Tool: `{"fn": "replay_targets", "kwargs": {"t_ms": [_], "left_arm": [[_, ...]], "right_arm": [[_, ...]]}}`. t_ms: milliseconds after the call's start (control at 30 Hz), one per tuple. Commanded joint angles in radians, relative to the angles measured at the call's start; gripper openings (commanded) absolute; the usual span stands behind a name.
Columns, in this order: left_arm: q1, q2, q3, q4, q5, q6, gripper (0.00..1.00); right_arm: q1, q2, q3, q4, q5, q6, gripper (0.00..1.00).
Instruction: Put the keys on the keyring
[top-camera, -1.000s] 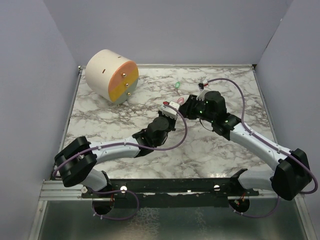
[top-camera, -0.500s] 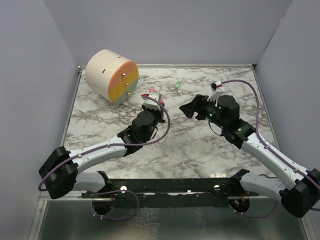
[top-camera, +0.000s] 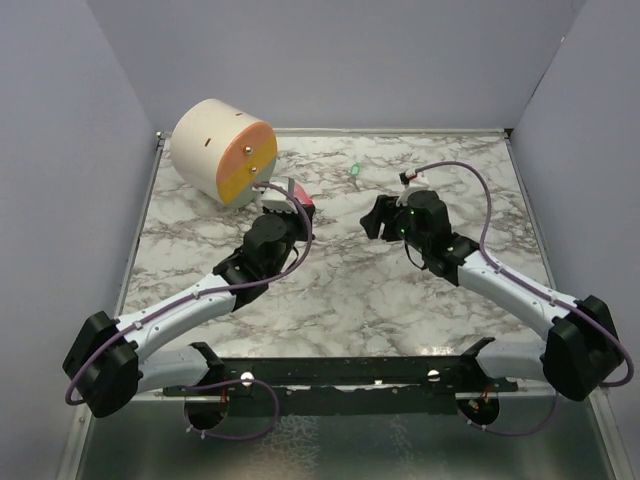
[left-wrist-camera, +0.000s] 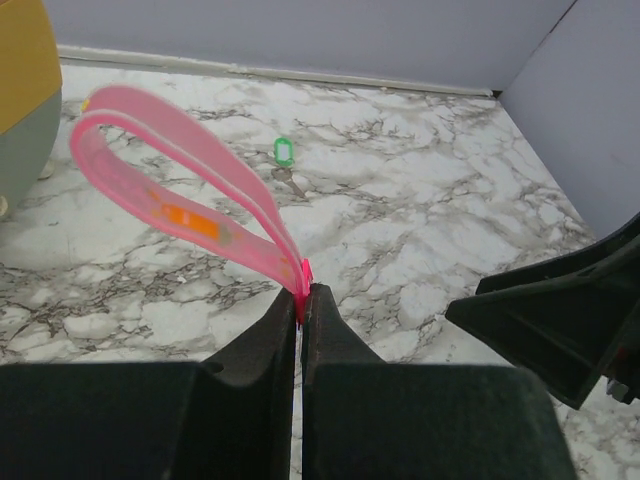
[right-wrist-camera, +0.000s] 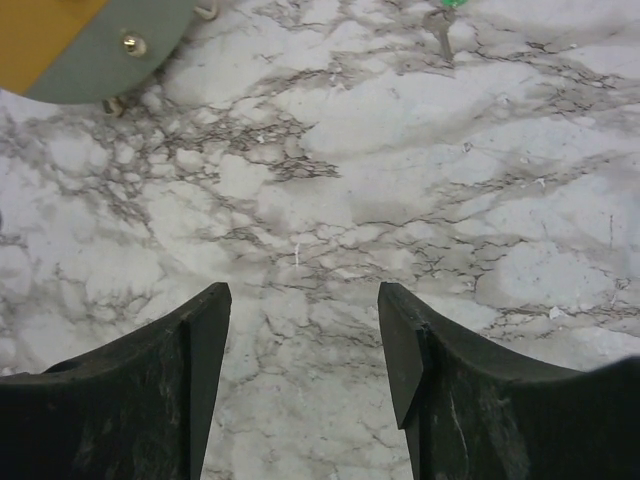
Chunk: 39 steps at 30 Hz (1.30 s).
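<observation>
The pink keyring (left-wrist-camera: 170, 190), a slim translucent pink loop with an orange patch, sticks out of my left gripper (left-wrist-camera: 302, 295), which is shut on its end. From above, that gripper (top-camera: 284, 203) holds the pink keyring (top-camera: 300, 194) just right of the cream-and-orange cylinder (top-camera: 225, 150). The green key (top-camera: 354, 171) lies flat on the marble near the back, also visible as the green key (left-wrist-camera: 284, 152). My right gripper (top-camera: 372, 218) hovers mid-table; its jaws (right-wrist-camera: 303, 300) stand open over bare marble. The cylinder's face carries small brass pegs (right-wrist-camera: 129, 42).
The marble table (top-camera: 330, 290) is closed in by lilac walls at the left, back and right. The cylinder (left-wrist-camera: 20, 100) lies on its side at the back left. My right gripper's dark body (left-wrist-camera: 560, 320) shows at the right of the left wrist view.
The grippers were together over the pink keyring. The right one opened and drew away; the left carried the keyring left and back, towards the cylinder.
</observation>
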Motion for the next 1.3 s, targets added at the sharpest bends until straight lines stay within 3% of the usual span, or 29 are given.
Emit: {"fn": "replay_targets", "kwargs": {"t_ms": [0, 133, 400, 667, 867, 1267], "left_arm": [[0.033, -0.027, -0.009, -0.050, 0.031, -0.074, 0.00], [0.077, -0.030, -0.015, -0.036, 0.025, -0.104, 0.00], [0.121, -0.044, -0.053, 0.076, 0.111, -0.132, 0.00], [0.124, -0.082, -0.098, 0.103, 0.080, -0.039, 0.00], [0.127, -0.084, -0.096, 0.102, 0.073, -0.015, 0.00], [0.145, -0.067, -0.098, 0.102, 0.070, -0.013, 0.00]], "right_arm": [[0.004, 0.076, 0.038, 0.083, 0.100, -0.047, 0.59], [-0.029, 0.246, 0.153, 0.080, 0.072, -0.057, 0.58], [-0.140, 0.689, 0.600, 0.017, -0.052, -0.074, 0.56], [-0.224, 1.065, 1.045, -0.142, -0.149, -0.041, 0.39], [-0.229, 1.164, 1.103, -0.136, -0.160, -0.021, 0.38], [-0.231, 1.195, 1.047, -0.095, -0.182, -0.002, 0.37]]}}
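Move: From the right hand, the key with the green tag lies about 27 cm ahead, 3 cm to the left and 16 cm below. The pink loop in the left fingers is some 17 cm left of the right hand, 4 cm farther out and 11 cm higher; the drawer drum's middle is roughly 24 cm ahead, 33 cm left and 8 cm below. From the left hand, the key is about 27 cm ahead, 9 cm right and 24 cm below. Right hand reaches 25 cm forward, then down over the key, fingers narrowing; left carries the loop 4 cm left. ##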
